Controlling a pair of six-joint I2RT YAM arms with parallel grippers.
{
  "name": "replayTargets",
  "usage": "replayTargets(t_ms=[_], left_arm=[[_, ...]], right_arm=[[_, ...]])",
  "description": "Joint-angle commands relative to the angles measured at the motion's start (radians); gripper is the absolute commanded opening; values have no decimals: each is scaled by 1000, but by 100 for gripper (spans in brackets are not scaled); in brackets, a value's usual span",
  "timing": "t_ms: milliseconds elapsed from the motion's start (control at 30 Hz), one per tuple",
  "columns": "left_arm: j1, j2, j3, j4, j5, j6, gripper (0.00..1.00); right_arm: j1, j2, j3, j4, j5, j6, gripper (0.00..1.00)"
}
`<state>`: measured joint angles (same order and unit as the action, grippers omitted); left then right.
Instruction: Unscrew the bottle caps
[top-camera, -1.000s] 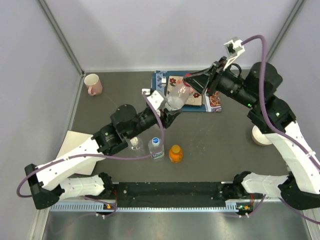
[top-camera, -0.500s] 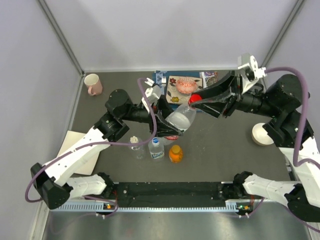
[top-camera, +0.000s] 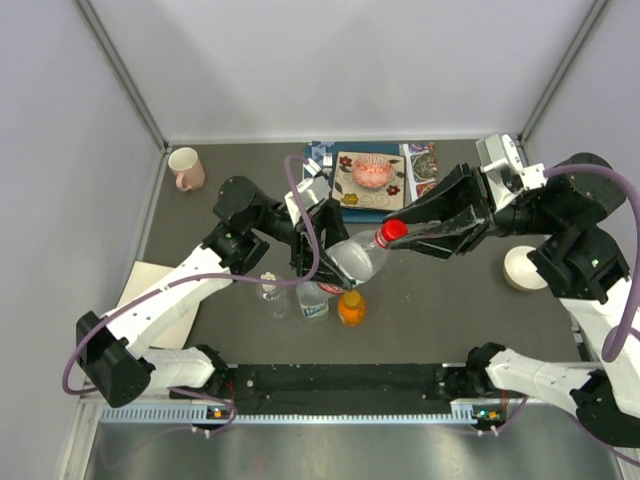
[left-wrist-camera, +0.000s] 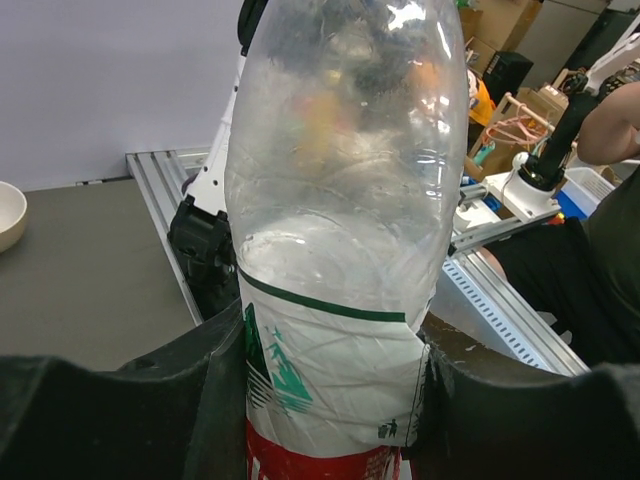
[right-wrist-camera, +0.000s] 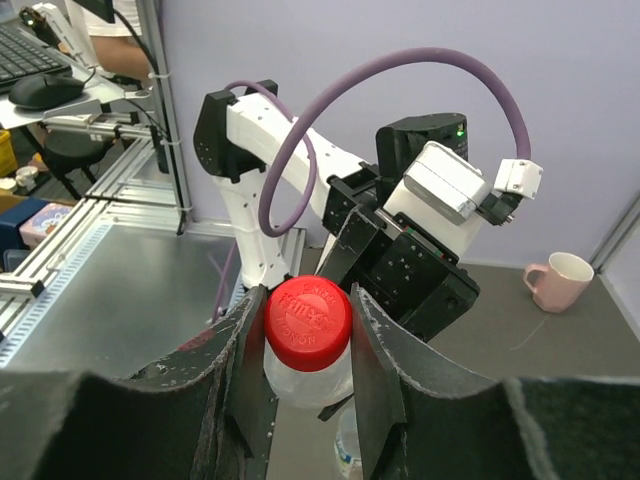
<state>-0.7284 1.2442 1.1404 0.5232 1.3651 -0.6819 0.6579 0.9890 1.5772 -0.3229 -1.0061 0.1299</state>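
A clear bottle with a red and white label (top-camera: 350, 262) (left-wrist-camera: 340, 250) hangs tilted above the table. My left gripper (top-camera: 322, 258) (left-wrist-camera: 330, 400) is shut on its labelled lower body. Its red cap (top-camera: 393, 229) (right-wrist-camera: 308, 322) points to the right, and my right gripper (top-camera: 402, 231) (right-wrist-camera: 306, 330) is shut on it, one finger against each side. Below the held bottle stand a plain clear bottle with a white cap (top-camera: 270, 291), a blue-capped bottle (top-camera: 312, 297) and a short orange bottle (top-camera: 350, 307).
A pink mug (top-camera: 186, 167) (right-wrist-camera: 560, 280) stands at the back left. A patterned plate (top-camera: 375, 180) lies at the back centre. A white bowl (top-camera: 522, 268) sits at the right, and a sheet of paper (top-camera: 150, 300) at the left edge.
Both arms carried the red-capped bottle from over the plate toward the near middle, above the standing bottles. Both grips held throughout.
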Motion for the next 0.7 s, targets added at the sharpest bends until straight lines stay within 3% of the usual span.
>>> replayTargets(t_ms=[0,67,267,367,500,600,667], left_arm=[[46,-25,1,-43,-78,50,47],[47,-31,2,-96,-98,115,48],[49,-52,25,-316,-216,284,48],[52,-72,27,-405,-320,350,48],[57,-135,6,-473,-519,418,48],[57,-196,-24,-479,-694,444,49],[57,-227,-37,-476,-754,453,48]], right_arm=[[-1,-46,55,-27,-45,-6,0],[-3,-52,70,-27,-26,-6,0],[-3,-130,-8,-25,335,-41,0],[-3,-170,-66,-27,605,-42,0],[-3,-222,-219,-33,1213,-1,0],[-3,-236,-385,-36,1448,60,0],[-3,-227,-506,-38,1511,135,0]])
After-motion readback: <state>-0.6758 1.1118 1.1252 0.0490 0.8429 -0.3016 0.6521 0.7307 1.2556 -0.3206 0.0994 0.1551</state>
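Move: The right fingertips already pinch the red cap, while the left hand holds the bottle by its label; the bottle's middle is about 8 cm left of the right hand and 9 cm below, level fore and aft. From the left hand the cap is some 10 cm to the right and 10 cm higher, level fore and aft. The orange bottle stands nearly straight under the left hand, about 4 cm farther out and 35 cm down, with the small water bottle 8 cm left of it. Rightward and slightly up at first, the right hand draws the pinched red cap off the bottle's mouth, then sweeps quickly forward and down, ending about 13 cm farther out and 10 cm to the right, having swung some 60 degrees clockwise. The left hand keeps its grip on the label and carries the bottle forward about 8 cm, sinking a little and turning some 35 degrees counter-clockwise. ##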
